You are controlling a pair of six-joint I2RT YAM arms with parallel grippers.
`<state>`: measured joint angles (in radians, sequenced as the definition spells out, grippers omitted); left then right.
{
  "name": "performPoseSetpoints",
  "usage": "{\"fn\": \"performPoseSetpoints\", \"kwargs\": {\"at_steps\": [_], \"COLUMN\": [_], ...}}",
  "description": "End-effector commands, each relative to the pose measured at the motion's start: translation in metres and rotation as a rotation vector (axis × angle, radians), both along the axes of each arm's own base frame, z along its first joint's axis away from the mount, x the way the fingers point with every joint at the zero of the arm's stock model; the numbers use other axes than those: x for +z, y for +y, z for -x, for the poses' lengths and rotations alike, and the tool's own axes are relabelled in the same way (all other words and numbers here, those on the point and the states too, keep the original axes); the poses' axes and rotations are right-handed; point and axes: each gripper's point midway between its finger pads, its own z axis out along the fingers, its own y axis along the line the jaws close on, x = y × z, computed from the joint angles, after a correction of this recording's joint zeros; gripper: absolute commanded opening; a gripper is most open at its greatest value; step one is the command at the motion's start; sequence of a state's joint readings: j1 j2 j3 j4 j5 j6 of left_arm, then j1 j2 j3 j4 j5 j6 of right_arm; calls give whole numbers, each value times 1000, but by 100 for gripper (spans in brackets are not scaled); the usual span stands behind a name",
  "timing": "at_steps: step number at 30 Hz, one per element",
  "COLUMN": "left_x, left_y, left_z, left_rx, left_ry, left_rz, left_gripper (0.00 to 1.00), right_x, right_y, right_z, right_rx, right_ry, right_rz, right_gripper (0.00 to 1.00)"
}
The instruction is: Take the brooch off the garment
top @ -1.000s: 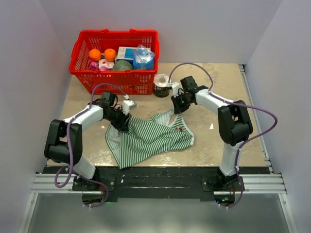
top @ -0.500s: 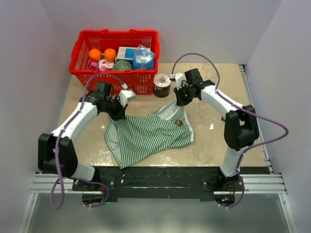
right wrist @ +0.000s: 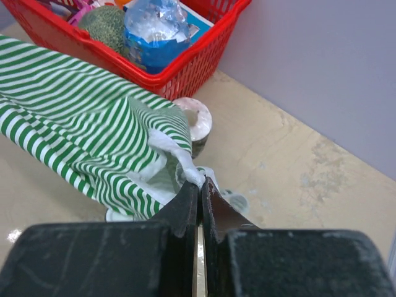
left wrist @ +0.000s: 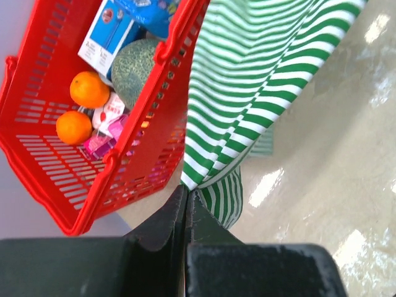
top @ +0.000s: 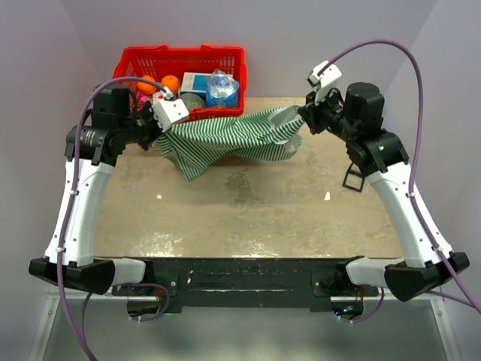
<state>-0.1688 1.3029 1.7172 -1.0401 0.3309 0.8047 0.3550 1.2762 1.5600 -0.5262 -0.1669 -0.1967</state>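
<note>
The garment [top: 225, 135], a green-and-white striped top, hangs stretched in the air between my two grippers, above the back of the table. My left gripper [top: 156, 131] is shut on one striped edge of it [left wrist: 204, 167], jaws pressed together at the cloth [left wrist: 187, 192]. My right gripper [top: 304, 114] is shut on a white-trimmed edge [right wrist: 185, 161], jaws tight at the trim [right wrist: 201, 181]. Folds bunch near the right gripper. The brooch does not show in any view; it may be hidden in the folds.
A red basket [top: 180, 51] with oranges, a box and a plastic bag stands at the back left, right behind the hanging cloth. A white tape roll [right wrist: 195, 117] sits on the table beside it. A small black square frame [top: 353, 180] lies at the right.
Both arms have risen and spread apart, lifting the garment off the table and stretching it in the air. The left gripper closed on the cloth during this.
</note>
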Motion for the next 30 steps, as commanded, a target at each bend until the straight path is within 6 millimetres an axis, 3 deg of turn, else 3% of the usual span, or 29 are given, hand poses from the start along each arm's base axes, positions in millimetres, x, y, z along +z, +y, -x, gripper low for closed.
{"fn": "performPoseSetpoints", "kwargs": {"at_steps": [1, 2, 6, 8, 10, 12, 16, 17, 18, 19, 21, 22, 24, 25, 26, 28, 30], "left_x": [45, 72, 139, 168, 184, 182, 130, 97, 81, 38, 10, -35, -59, -98, -104, -144, -163], "left_y": [16, 17, 21, 27, 23, 21, 9, 4, 2, 2, 0, 0, 1, 5, 9, 6, 8], "left_z": [6, 9, 27, 40, 48, 55, 55, 47, 45, 42, 31, 27, 4, -8, -22, -38, -48], "left_rx": [55, 66, 98, 130, 126, 124, 91, 80, 78, 80, 94, 101, 152, 222, 284, 305, 352], "left_ry": [-118, -188, -377, -466, -524, -525, -375, -299, -273, -194, -192, -115, -142, -69, -81, 29, 81], "left_rz": [-35, -19, 19, 33, 50, 44, -2, -27, -33, -60, -64, -94, -105, -114, -119, -151, -142], "left_gripper": [0, 0, 0, 0, 0, 0, 0, 0, 0, 0, 0, 0, 0, 0, 0, 0, 0], "right_x": [19, 32, 72, 79, 84, 78, 55, 44, 35, 10, -16, -38, -77, -97, -116, -143, -174], "right_y": [5, 7, 1, -1, -1, -1, 5, 9, 13, 20, 24, 27, 33, 35, 34, 32, 34], "right_z": [13, 25, 60, 75, 87, 90, 80, 75, 72, 63, 50, 43, 18, 11, -9, -25, -40], "right_rx": [24, 61, 117, 143, 162, 168, 156, 166, 176, 189, 172, 161, 125, 103, 52, -9, -21], "right_ry": [34, 19, -63, -68, -73, -52, 24, 49, 73, 142, 216, 281, 370, 415, 431, 478, 543], "right_rz": [-41, -45, -41, -40, -48, -48, -75, -77, -76, -66, -61, -56, -37, -39, -26, -28, -23], "right_gripper": [0, 0, 0, 0, 0, 0, 0, 0, 0, 0, 0, 0, 0, 0, 0, 0, 0]}}
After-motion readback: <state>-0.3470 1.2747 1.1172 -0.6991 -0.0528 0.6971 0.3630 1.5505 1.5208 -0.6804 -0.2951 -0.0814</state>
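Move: Both grippers already pinch the garment's edge, roughly 31 cm apart. The clear tabletop for laying it lies about 10 cm back, 17 cm right and 34 cm below the left hand, and about 14 cm back, 13 cm left and 38 cm below the right. The red basket is some 28 cm ahead and 3 cm right of the left hand, 25 cm lower. The roll stands about 13 cm ahead and 12 cm left of the right hand, 33 cm lower. Keep both grippers shut on the garment and swing it: first lift and draw back, the left hand about 17 cm up with its fingers tilting up, the right roughly 7 cm up. Then sweep both forward and fast down towards the tabletop, ending well below the start, with the right fingers tipped down some 30 degrees. ##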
